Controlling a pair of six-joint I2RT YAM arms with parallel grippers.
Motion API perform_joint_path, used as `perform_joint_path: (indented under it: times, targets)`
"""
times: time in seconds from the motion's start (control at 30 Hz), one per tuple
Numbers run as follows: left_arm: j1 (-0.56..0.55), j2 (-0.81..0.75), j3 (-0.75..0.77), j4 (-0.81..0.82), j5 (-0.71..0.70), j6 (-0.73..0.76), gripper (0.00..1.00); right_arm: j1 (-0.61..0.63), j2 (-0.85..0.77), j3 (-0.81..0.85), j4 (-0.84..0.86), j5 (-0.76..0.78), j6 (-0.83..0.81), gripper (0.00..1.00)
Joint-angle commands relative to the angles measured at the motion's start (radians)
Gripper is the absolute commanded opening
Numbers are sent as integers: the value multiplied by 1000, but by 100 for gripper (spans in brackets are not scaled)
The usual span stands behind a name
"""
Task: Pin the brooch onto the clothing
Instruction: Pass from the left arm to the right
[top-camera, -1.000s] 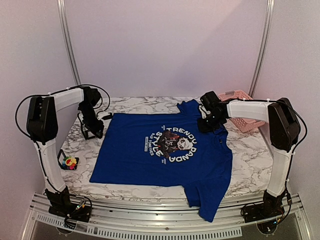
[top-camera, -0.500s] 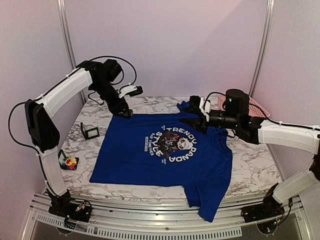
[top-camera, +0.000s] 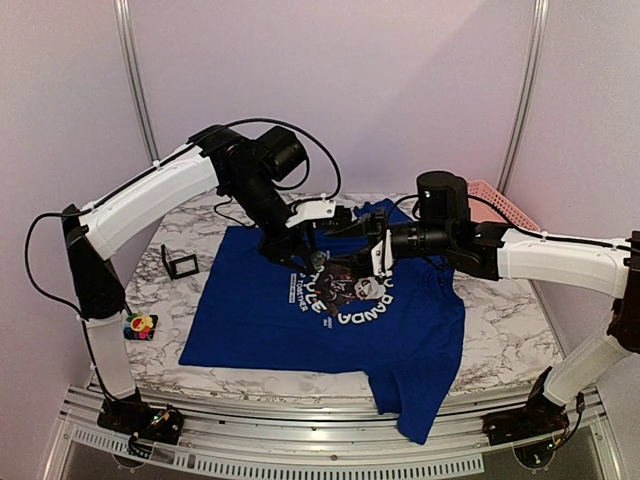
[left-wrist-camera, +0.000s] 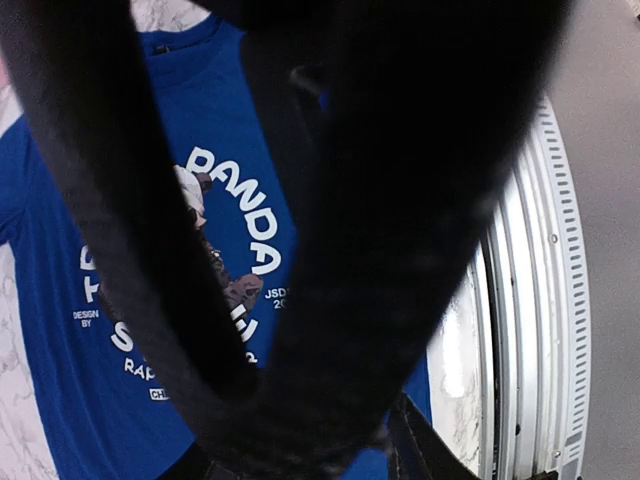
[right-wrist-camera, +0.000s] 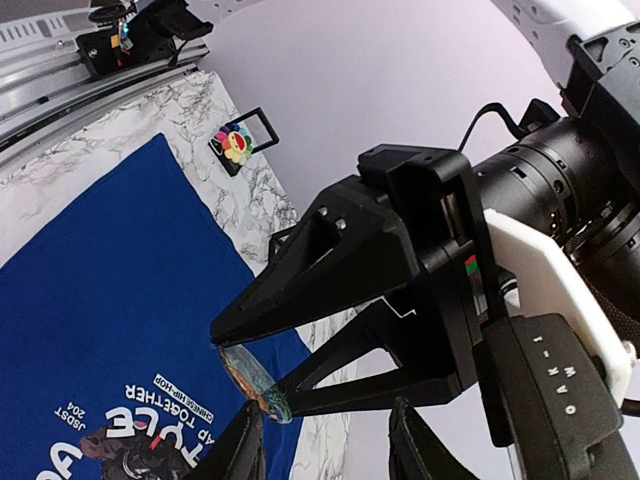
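The clothing (top-camera: 300, 320) is a royal-blue T-shirt lying flat on the marble table, print up; it also shows in the wrist views (left-wrist-camera: 60, 330) (right-wrist-camera: 110, 260). The brooch (top-camera: 140, 325) (right-wrist-camera: 235, 143), a multicoloured flower, rests at the table's left edge, far from both grippers. My left gripper (top-camera: 318, 258) (right-wrist-camera: 252, 382) hovers over the chest print, shut on a small round grey disc (right-wrist-camera: 250, 385) held between its fingertips. My right gripper (top-camera: 362, 250) (right-wrist-camera: 325, 435) faces it closely from the right, open, with nothing between its fingers. A dark blurred shape blocks most of the left wrist view.
A small black open-frame cube holder (top-camera: 181, 265) stands on the marble table (top-camera: 500, 320) left of the shirt. A pink lattice basket (top-camera: 500, 200) sits at the back right. One sleeve (top-camera: 420, 400) hangs over the near edge above the metal rail (top-camera: 300, 455).
Both arms swung in from the table's sides to meet above the chest print; the left came from the black cube holder. The right gripper's jaws have widened.
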Motion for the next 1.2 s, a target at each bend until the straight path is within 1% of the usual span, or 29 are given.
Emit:
perform_joint_path:
  times: [0.0,0.13,0.3,0.5,0.6,0.83,0.87,1.03,1.17]
  targets:
    - [-21,-34,-8,-264,10,33,38,9,-12,33,-194,35,-182,41]
    - [-38,-29,-12,-264,2,19,38,8,-32,30,-234,54,-253,41]
    - [-56,-28,-15,-264,1,13,38,10,-9,44,-239,55,-316,39]
    - [-59,-20,-22,-263,-3,8,37,30,8,40,-203,48,-333,36]
    - [-62,-12,-17,-264,0,6,37,39,19,32,-168,49,-334,33]
    - [-66,-12,-21,-264,11,6,36,49,46,48,-167,77,-373,26]
    - [-67,-12,-22,-263,14,7,36,47,51,51,-146,80,-376,26]
    - [-67,-12,-31,-265,15,8,36,52,67,58,-120,90,-386,18]
    - [-67,-14,-40,-265,10,12,36,53,69,53,-95,92,-382,5]
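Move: The brooch is about 3 cm to the right hand's left, 2 cm ahead and 3 cm below. The left fingers already hold the brooch by its rim, its middle about 1 cm below that hand's point. On the clothing, the panda print lies some 24 cm below the right hand, about 6 cm ahead and 5 cm to its right; the collar is at the same depth, 5 cm ahead and 25 cm to its right. The brooch stays gripped by its rim as the left hand eases it back about 2 cm and slightly right. The right hand, fingers pointing left, sinks about 4 cm to it, dips its fingertips some 10 degrees while rolling about 15, edges back and forward again while easing left, and closes steadily to pinch the brooch's near edge beside the left finger. ##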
